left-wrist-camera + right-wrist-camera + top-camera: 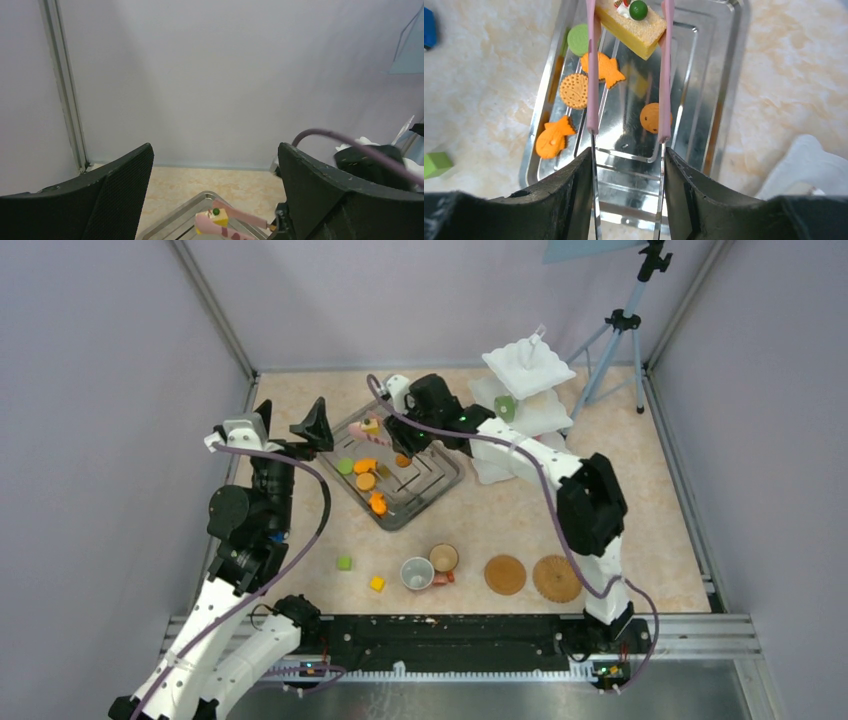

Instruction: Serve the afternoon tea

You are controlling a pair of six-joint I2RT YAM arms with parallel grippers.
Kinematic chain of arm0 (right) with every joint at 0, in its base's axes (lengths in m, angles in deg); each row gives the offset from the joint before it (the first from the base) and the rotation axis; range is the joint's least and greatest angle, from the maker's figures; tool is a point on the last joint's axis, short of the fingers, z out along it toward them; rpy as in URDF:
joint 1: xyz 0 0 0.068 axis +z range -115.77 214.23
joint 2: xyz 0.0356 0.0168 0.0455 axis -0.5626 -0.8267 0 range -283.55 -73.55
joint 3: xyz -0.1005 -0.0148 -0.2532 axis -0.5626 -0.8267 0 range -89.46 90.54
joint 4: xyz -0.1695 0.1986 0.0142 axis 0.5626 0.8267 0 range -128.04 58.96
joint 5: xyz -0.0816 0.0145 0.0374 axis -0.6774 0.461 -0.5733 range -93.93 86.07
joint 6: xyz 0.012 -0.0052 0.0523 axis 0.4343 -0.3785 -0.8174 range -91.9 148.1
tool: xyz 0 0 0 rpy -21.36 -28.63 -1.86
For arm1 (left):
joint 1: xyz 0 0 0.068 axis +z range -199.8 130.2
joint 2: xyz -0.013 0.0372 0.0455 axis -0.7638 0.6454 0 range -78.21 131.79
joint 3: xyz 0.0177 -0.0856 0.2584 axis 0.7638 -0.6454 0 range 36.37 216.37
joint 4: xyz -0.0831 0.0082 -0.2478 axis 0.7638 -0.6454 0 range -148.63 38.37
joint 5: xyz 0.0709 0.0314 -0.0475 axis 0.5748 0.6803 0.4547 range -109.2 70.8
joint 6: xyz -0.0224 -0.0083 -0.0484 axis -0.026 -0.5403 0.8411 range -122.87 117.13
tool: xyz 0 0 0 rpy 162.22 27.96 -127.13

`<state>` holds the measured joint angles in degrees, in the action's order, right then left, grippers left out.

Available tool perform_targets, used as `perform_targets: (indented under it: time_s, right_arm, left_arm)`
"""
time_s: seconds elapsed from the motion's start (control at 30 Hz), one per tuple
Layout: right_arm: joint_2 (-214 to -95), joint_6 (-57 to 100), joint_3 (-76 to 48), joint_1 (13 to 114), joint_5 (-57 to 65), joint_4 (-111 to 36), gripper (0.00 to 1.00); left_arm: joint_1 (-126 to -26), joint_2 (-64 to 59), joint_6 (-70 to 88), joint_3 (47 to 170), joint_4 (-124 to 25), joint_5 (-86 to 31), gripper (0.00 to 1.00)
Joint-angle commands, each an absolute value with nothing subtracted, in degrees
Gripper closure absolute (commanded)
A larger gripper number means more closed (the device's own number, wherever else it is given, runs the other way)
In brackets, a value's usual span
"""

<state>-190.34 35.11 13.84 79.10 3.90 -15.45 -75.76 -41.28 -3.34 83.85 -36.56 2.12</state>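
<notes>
My right gripper [628, 155] is shut on the steel handles of the pink tongs [592, 75]. The tong tips clamp a yellow cake wedge [634, 25] with a green bead on top, above the far end of the grey tray [724, 100]. On the tray lie orange rounds [650, 117], two orange fish [553, 140] and a green round [578, 40]. From above, the wedge [370, 426] hangs by the tray's far corner. My left gripper [290, 425] stands open, left of the tray, holding nothing. The white stand [530, 370] is at the back right, with a green bit [505, 407] on a tier.
Two cups [417, 573] [444, 558] and two brown woven mats [505, 575] [556, 578] sit near the front edge. A green cube [344, 563] and a yellow cube [377, 584] lie left of the cups. A tripod [610, 350] stands behind the stand.
</notes>
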Motion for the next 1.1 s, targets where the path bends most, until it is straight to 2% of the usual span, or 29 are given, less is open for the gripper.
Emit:
perform_targets:
  time_s: [0.0, 0.3, 0.5, 0.7, 1.07]
  right_arm:
    - [-174.3, 28.8, 6.2, 78.9, -1.8, -16.9, 0.78]
    - [-144.3, 17.8, -15.9, 78.4, -15.9, -2.9, 0.79]
    - [-132.6, 13.7, -21.8, 72.3, -19.6, 5.3, 0.79]
    - [-130.8, 13.0, -23.5, 65.8, -20.7, 5.0, 0.8]
    - [-137.6, 14.7, -22.3, 54.6, -16.5, -1.8, 0.79]
  left_arm:
    - [-75.5, -40.4, -1.2, 84.2, -35.6, 0.8, 0.01]
    - [-75.5, -39.2, 0.2, 84.4, -36.1, -1.1, 0.01]
    - [-75.6, -38.5, 0.8, 84.7, -36.5, -1.9, 0.01]
    - [-75.6, -37.4, 1.4, 84.8, -36.8, -2.4, 0.01]
    - [-75.6, -38.1, 1.0, 84.7, -36.8, -1.7, 0.01]
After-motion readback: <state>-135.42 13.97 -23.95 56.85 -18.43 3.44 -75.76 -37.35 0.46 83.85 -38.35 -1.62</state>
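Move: Beyond and to the right of the right hand, the tiered stand's middle tier lies some 25 cm to the right, 10 cm ahead and 4 cm lower. The green cake on that tier is about 22 cm to the hand's right and 10 cm ahead; the top tier is 25 cm right, 12 cm ahead and some 6 cm higher. From the left hand, the middle tier is roughly 42 cm right, 22 cm ahead and 31 cm below. Carrying the yellow cake piece still pinched in the pink tongs, the right hand sweeps fast some 33 cm to the right, away from the tray and round to the stand's near side. It climbs and draws back first, then sinks a little and eases forward, turning clockwise about 50 degrees, its grip kept. The empty, open left hand drifts slightly right and down. ##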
